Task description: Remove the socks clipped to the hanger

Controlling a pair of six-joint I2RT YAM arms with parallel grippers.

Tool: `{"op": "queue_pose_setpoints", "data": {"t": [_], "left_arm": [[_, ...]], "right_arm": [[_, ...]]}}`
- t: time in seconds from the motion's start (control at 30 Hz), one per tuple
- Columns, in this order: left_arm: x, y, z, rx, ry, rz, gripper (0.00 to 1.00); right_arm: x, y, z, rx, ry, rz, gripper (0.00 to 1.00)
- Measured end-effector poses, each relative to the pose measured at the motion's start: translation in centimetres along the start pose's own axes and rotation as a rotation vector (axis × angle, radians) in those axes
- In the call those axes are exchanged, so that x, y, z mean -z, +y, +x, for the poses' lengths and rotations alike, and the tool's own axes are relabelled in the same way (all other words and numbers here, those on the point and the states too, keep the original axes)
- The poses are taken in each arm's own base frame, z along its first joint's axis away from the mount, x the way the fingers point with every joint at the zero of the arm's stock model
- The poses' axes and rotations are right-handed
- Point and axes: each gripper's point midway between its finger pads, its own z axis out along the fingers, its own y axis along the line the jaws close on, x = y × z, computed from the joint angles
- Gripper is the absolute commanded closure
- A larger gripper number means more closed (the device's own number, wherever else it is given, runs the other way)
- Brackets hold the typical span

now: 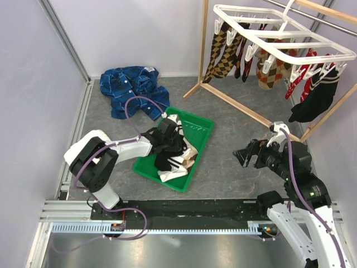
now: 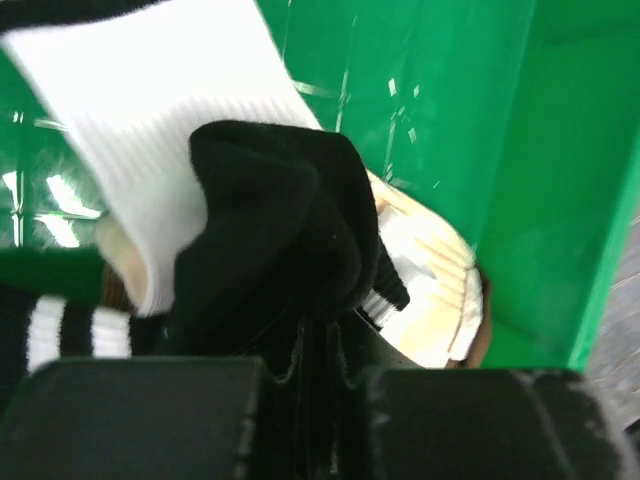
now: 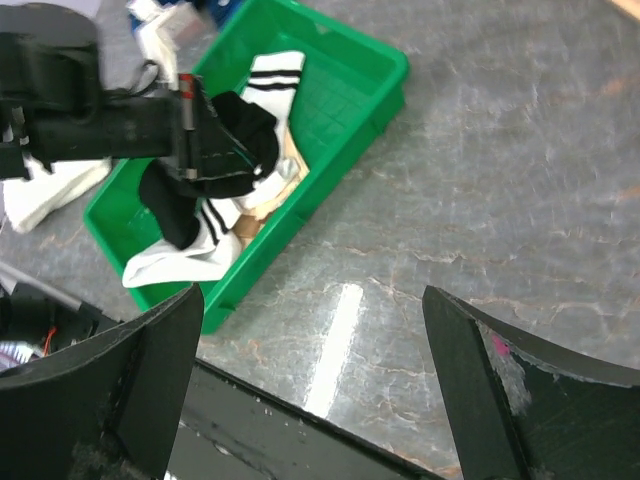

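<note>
The white grid hanger [image 1: 284,34] hangs at the back right. Brown argyle socks [image 1: 220,50], tan ones [image 1: 268,72], red ones [image 1: 301,75] and a black sock [image 1: 315,97] are clipped to it. My left gripper [image 1: 167,137] [image 2: 320,345] is shut on a black sock [image 2: 270,220] [image 3: 235,145] that dangles into the green bin [image 1: 202,148] [image 2: 560,150] [image 3: 350,90]. White socks with black stripes [image 2: 150,130] [image 3: 270,75] and a tan one [image 2: 430,290] lie in the bin. My right gripper [image 1: 248,156] [image 3: 312,295] hovers open and empty over the grey floor, right of the bin.
A blue plaid shirt [image 1: 131,89] lies crumpled at the back, left of the bin. The wooden pole stand [image 1: 245,109] carrying the hanger runs diagonally along the floor at the right. White walls close the left and back sides.
</note>
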Motion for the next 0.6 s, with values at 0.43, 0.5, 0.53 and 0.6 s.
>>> {"op": "queue_pose_setpoints", "data": {"t": [0.43, 0.5, 0.53, 0.6], "left_arm": [[5.3, -3.3, -4.3, -0.005, -0.031, 0.057, 0.01], [7.4, -4.8, -6.0, -0.025, -0.074, 0.108, 0.01], [8.5, -5.5, -6.7, -0.036, -0.094, 0.136, 0.01], [10.7, -6.9, -7.8, -0.07, -0.128, 0.197, 0.01]], "right_arm": [[-2.5, -3.5, 3.7, -0.184, 0.003, 0.133, 0.02], [-2.8, -3.9, 3.5, -0.199, -0.002, 0.161, 0.02], [-3.0, -4.2, 3.5, -0.208, -0.002, 0.176, 0.02], [-3.4, -4.6, 3.4, -0.223, -0.001, 0.202, 0.02]]}}
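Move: The left fingers hold part of the black sock low in the green bin; the sock's middle lies about 3 cm back, 3 cm left and 2 cm below. From that hand the upper striped white sock is some 9 cm ahead, straight on, and the tan sock roughly 3 cm back and 5 cm right, both about 3 cm below. From the right hand the black sock is some 28 cm left, 4 cm ahead, 20 cm below. The left hand spreads its nearly shut fingers wide and lets go of the black sock in the green bin, lifting slowly at first and then quickly, some 15 cm up and away from the pile, while the wrist tilts about 15 degrees so that the fingertips swing up and to the right. Meanwhile the right hand, empty and still wide open over the floor to the right of the bin, sinks about 6 cm, edges a little forward and turns clockwise, touching nothing. ##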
